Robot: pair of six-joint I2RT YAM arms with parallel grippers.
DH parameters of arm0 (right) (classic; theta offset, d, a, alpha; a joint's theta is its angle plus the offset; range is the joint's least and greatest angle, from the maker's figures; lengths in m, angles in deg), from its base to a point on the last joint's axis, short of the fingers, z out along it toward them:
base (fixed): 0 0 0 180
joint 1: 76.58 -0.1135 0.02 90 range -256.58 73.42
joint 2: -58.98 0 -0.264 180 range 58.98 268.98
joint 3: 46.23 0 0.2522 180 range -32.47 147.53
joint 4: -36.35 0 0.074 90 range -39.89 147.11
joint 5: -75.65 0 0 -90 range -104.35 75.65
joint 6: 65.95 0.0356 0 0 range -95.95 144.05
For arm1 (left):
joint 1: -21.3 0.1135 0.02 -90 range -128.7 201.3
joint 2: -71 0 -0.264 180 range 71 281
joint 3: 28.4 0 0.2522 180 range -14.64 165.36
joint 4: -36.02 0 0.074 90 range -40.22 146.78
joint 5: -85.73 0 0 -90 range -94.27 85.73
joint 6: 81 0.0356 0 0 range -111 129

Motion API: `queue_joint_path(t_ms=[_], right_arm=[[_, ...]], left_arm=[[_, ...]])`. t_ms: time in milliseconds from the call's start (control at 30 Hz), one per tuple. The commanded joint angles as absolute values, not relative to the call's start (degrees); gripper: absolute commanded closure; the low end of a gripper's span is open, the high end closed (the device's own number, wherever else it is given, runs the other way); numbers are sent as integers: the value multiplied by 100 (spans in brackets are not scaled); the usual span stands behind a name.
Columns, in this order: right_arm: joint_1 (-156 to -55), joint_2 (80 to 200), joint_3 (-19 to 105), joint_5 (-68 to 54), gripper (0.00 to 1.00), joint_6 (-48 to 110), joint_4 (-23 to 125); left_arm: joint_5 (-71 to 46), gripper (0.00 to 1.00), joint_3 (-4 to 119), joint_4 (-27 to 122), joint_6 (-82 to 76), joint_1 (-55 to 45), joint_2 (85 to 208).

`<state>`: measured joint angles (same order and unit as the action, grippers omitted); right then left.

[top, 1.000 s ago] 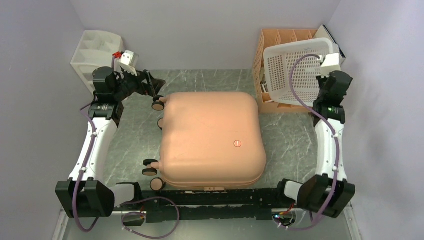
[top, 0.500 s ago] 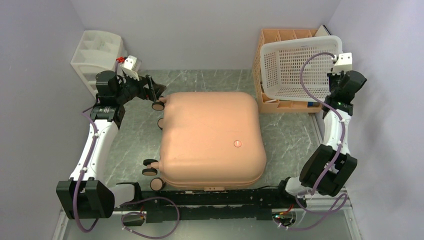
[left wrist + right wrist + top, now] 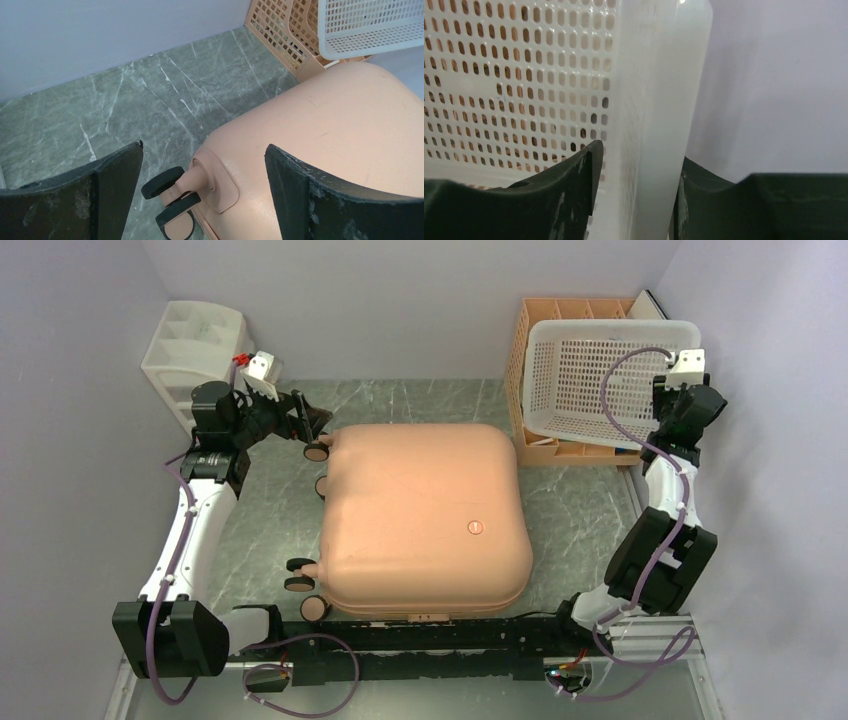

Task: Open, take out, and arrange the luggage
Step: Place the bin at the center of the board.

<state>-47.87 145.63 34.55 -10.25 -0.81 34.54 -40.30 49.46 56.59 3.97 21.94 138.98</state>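
The luggage (image 3: 420,515), a big salmon-pink hard-shell case, lies flat and closed in the middle of the table, its black wheels (image 3: 317,448) pointing left. In the left wrist view its rounded corner (image 3: 350,125) and one double wheel (image 3: 165,182) sit between my fingers. My left gripper (image 3: 310,420) (image 3: 204,147) hovers open at that far-left corner, touching nothing. My right gripper (image 3: 672,390) (image 3: 639,152) is at the back right, its fingers astride the rim of a white mesh basket (image 3: 600,370) (image 3: 524,75). Whether they still press on the rim is unclear.
The white basket rests on top of an orange-tan slotted rack (image 3: 545,315) (image 3: 280,30) at the back right, beside the luggage. A white desk organizer (image 3: 195,340) stands at the back left. Walls close in on three sides.
The right arm carried the white basket right and back, and it went from tilted to level on the rack. The right fingers have spread wider. The left gripper dropped slightly toward the wheel earlier, then held.
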Motion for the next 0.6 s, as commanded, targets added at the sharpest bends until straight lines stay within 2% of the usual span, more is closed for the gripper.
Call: queue_joint_path(t_ms=[0,67,333,567], right_arm=[[-4811,14643,3357,-963,48,206,2939],[-4818,14702,3294,-1079,47,321,2847],[-4838,14737,3072,-1358,31,380,2893],[-4842,14502,2742,-1603,29,188,2987]], left_arm=[[-4040,3,4964,5624,573,2175,13797],[-4029,4,4947,5604,559,2174,13787],[-4018,4,5033,5655,531,2174,13820],[-4028,4,4985,5655,552,2174,13821]])
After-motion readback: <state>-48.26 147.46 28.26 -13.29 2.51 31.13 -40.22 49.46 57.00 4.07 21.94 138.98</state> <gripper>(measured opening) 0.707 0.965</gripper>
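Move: The right hand has the white bin's right end wall between its half-open fingers; the bin's middle lies about 16 cm to the left, 1 cm back and 6 cm lower. The tan rack beneath the bin is some 22 cm left, 2 cm ahead and 15 cm lower. The suitcase's middle lies about 53 cm left, 22 cm back and 17 cm below. From the idle left hand the bin is roughly 57 cm right, 6 cm ahead and 9 cm lower. The right hand sinks about 5.5 cm beside the right wall, fingers opening wider and letting go of the bin. ##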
